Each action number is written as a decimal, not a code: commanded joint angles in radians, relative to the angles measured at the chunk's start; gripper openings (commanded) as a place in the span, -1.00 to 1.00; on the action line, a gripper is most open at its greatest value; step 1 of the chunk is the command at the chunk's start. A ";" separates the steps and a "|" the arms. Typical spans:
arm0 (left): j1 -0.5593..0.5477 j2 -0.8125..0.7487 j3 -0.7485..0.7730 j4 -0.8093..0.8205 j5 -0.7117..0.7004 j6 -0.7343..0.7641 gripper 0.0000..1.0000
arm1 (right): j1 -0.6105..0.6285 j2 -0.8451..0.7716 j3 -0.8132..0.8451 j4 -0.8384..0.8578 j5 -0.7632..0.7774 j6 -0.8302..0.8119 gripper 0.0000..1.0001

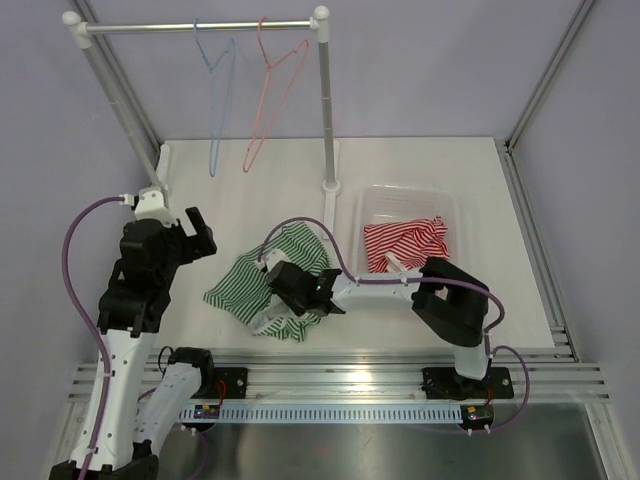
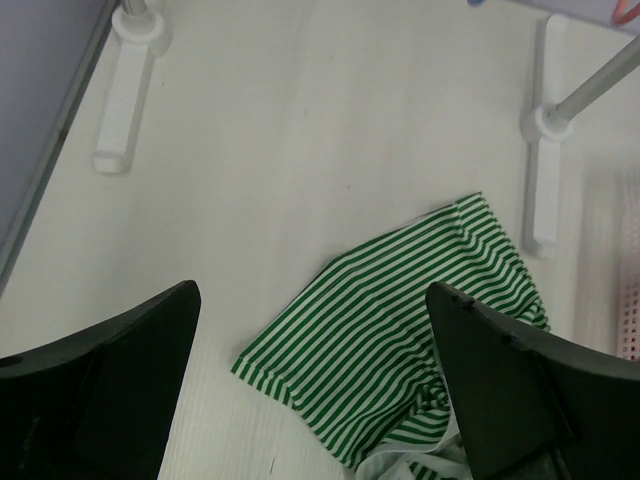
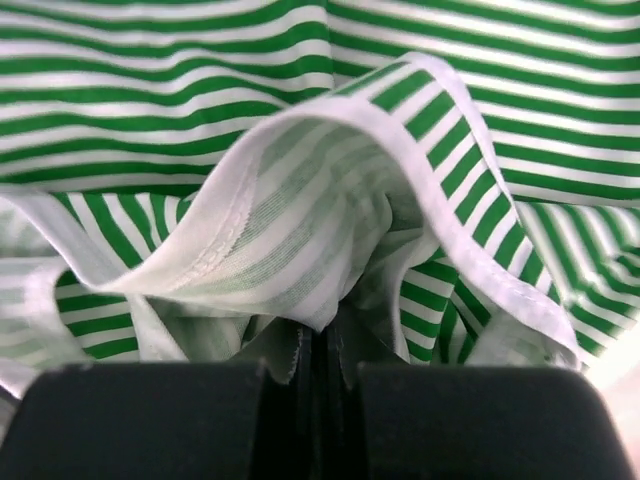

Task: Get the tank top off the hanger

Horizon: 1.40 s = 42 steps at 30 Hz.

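The green-and-white striped tank top (image 1: 245, 280) lies crumpled on the table, off any hanger. My right gripper (image 1: 283, 300) is down on its near edge and shut on a fold of its white-hemmed fabric (image 3: 330, 200); in the right wrist view the right gripper (image 3: 325, 345) has its jaws pressed together with cloth between them. A blue hanger (image 1: 215, 100) and a pink hanger (image 1: 275, 95) hang bare on the rail. My left gripper (image 1: 200, 235) hovers open to the left of the garment. In the left wrist view the left gripper (image 2: 312, 290) is empty above the tank top (image 2: 400, 320).
The clothes rack stands at the back, with its rail (image 1: 200, 27), right post (image 1: 327, 110) and feet (image 2: 125, 110) (image 2: 540, 190) on the table. A clear plastic bin (image 1: 410, 195) at the right holds a red-and-white striped garment (image 1: 405, 245).
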 commanded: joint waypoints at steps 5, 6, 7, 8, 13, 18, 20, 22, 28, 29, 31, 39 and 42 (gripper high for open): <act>-0.029 -0.043 -0.027 0.083 -0.038 -0.002 0.98 | -0.015 -0.333 0.079 -0.109 0.261 -0.056 -1.00; -0.029 -0.046 -0.028 0.083 -0.041 -0.002 0.98 | -0.016 -0.354 0.092 -0.132 0.305 -0.081 -1.00; -0.029 -0.049 -0.031 0.084 -0.041 -0.002 0.98 | -0.017 -0.375 0.116 -0.145 0.333 -0.090 -1.00; -0.031 -0.052 -0.031 0.084 -0.047 -0.002 0.98 | -0.018 -0.412 0.131 -0.162 0.364 -0.108 -1.00; -0.040 -0.072 -0.034 0.084 -0.069 -0.002 0.98 | -0.070 -0.519 0.229 -0.313 0.589 -0.125 -1.00; -0.043 -0.074 -0.033 0.084 -0.082 -0.004 0.98 | -0.203 -0.666 0.239 -0.458 0.609 -0.059 -1.00; -0.043 -0.072 -0.033 0.084 -0.082 -0.005 0.98 | -0.277 -0.731 0.210 -0.478 0.571 -0.033 -1.00; -0.043 -0.069 -0.034 0.087 -0.081 -0.004 0.98 | -0.341 -0.772 0.169 -0.468 0.528 -0.033 -1.00; -0.044 -0.072 -0.034 0.086 -0.081 -0.005 0.98 | -0.460 -0.790 0.083 -0.431 0.390 -0.032 -1.00; -0.044 -0.072 -0.034 0.086 -0.081 -0.005 0.98 | -0.516 -0.777 0.067 -0.407 0.297 -0.023 -1.00; -0.044 -0.071 -0.034 0.086 -0.081 -0.005 0.98 | -0.568 -0.745 0.000 -0.362 0.213 -0.003 -1.00; -0.054 -0.069 -0.038 0.090 -0.069 -0.004 0.98 | -0.811 -0.511 -0.163 -0.236 -0.108 0.122 -1.00; -0.054 -0.068 -0.036 0.089 -0.069 -0.004 0.98 | -0.855 -0.351 -0.151 -0.280 -0.196 0.157 -1.00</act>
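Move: The right hand, already shut on the green tank top on the table, has to take it to the white basket, whose middle lies about 31 cm to its right, 13 cm ahead and 3 cm higher. The red tank top is in the basket, some 31 cm to the right of the hand and 11 cm ahead. The rack's right foot is roughly 30 cm ahead and 11 cm to the right of the hand. From the left hand, the basket lies about 58 cm right, 10 cm ahead and 22 cm below. Steeply up at first and edging forward, the right hand lifts the pinched green tank top some 30 cm, swings right to the basket, then sinks about 25 cm into place over the red tank top, ending farther forward too. The wrist turns about 50 degrees clockwise on the way; the fingers keep their hold throughout. ##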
